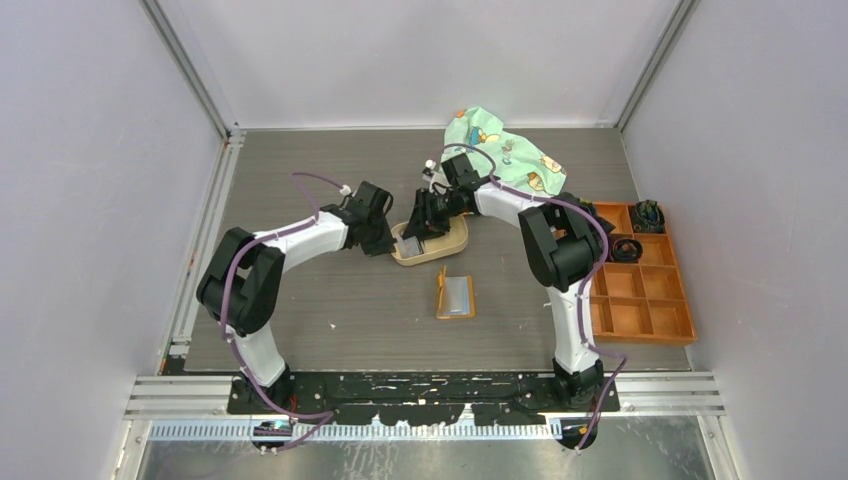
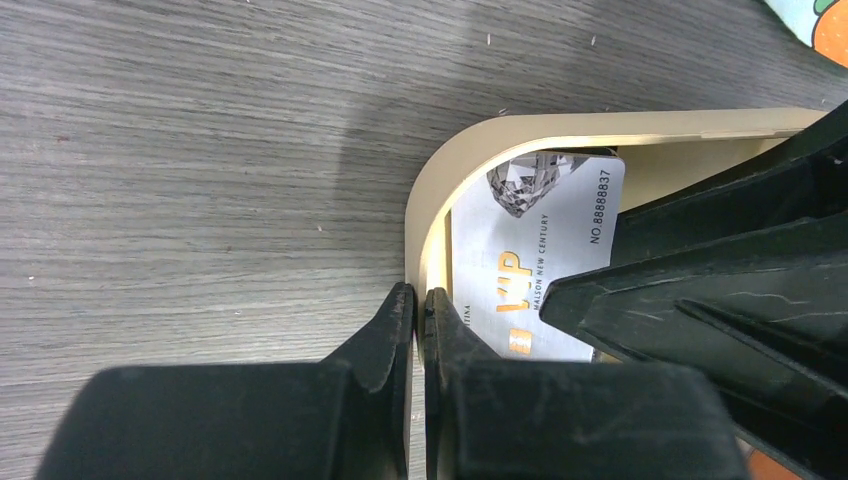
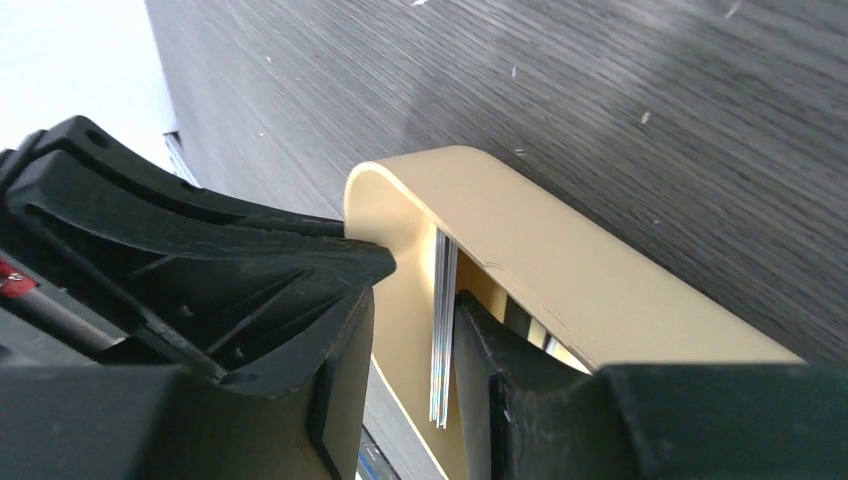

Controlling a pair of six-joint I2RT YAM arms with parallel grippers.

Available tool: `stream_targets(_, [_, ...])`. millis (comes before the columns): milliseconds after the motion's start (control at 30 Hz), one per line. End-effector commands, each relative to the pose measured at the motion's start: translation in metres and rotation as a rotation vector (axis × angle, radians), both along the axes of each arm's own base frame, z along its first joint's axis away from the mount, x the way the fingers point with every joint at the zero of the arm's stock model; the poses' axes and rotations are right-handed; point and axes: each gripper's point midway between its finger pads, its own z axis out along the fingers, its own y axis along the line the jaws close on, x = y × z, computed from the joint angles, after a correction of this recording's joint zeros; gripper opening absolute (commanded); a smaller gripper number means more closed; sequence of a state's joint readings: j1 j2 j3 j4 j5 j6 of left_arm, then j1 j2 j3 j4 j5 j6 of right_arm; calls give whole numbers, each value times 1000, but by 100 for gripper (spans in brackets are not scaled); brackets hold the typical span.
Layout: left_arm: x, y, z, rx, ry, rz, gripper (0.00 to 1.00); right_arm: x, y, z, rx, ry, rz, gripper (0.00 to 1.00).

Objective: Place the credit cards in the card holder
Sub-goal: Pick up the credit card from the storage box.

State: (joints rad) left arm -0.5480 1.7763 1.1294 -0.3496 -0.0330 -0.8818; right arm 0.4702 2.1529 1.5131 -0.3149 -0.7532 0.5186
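Observation:
A small stack of credit cards [image 3: 441,330] stands on edge inside the oval tan tray [image 3: 560,250]; in the left wrist view the top card [image 2: 540,240] is whitish with orange "VIP" print. My right gripper [image 3: 415,300] is down in the tray and open. The cards stand between its fingers, against the right finger and apart from the left one. My left gripper [image 2: 418,305] is shut on the tray's left rim [image 2: 420,215]. The orange card holder [image 1: 456,296] lies on the table in front of the tray, apart from both grippers, with a pale grey face showing on top.
A green patterned cloth [image 1: 500,150] lies at the back, behind the right arm. An orange compartment box [image 1: 640,290] sits at the right with dark items in its far cells [image 1: 648,213]. Metal rails edge the table.

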Motion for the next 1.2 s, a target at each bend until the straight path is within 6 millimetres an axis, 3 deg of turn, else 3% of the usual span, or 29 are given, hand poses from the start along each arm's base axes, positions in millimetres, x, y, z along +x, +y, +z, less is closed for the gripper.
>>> stream_targets(0, [20, -17, 30, -67, -83, -14, 0, 1, -2, 5, -70, -77, 39, 40])
stream_targets(233, [18, -14, 35, -49, -74, 4, 0, -8, 14, -4, -79, -73, 103, 36])
stream_targets(533, [16, -6, 43, -17, -91, 24, 1, -10, 21, 4, 3, -59, 133, 1])
stream_targets(833, [11, 7, 53, 14, -124, 33, 36, 10, -6, 26, 54, -88, 133, 1])
stream_targets(1067, [13, 11, 74, 23, -199, -15, 40, 4, -13, 20, 55, -66, 151, 4])
stream_targets(1167, [13, 18, 82, 21, -242, -18, 40, 4, -13, 17, 51, -61, 151, 11])
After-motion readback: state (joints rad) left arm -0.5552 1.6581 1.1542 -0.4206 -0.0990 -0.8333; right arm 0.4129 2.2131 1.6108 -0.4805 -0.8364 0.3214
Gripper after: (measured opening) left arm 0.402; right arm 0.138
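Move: The cards stand at the left end of the storage box, about 2 cm back, 1 cm left and 2 cm below the open right hand. Around them, the box's middle is some 4 cm right and 1 cm back of that hand, the card holder roughly 9 cm right and 12 cm back. From the left hand, already pinching the box's left rim, the cards lie about 4 cm right and level in reach. Back and down, a little left, the right hand sinks roughly 2 cm each way while its fingers close and pinch the stack of cards by its faces; then it draws the stack right about 3 cm and forward, rising slightly. The left hand holds the box rim, shifts about 1 cm left, then opens and lifts clear some 4 cm. ##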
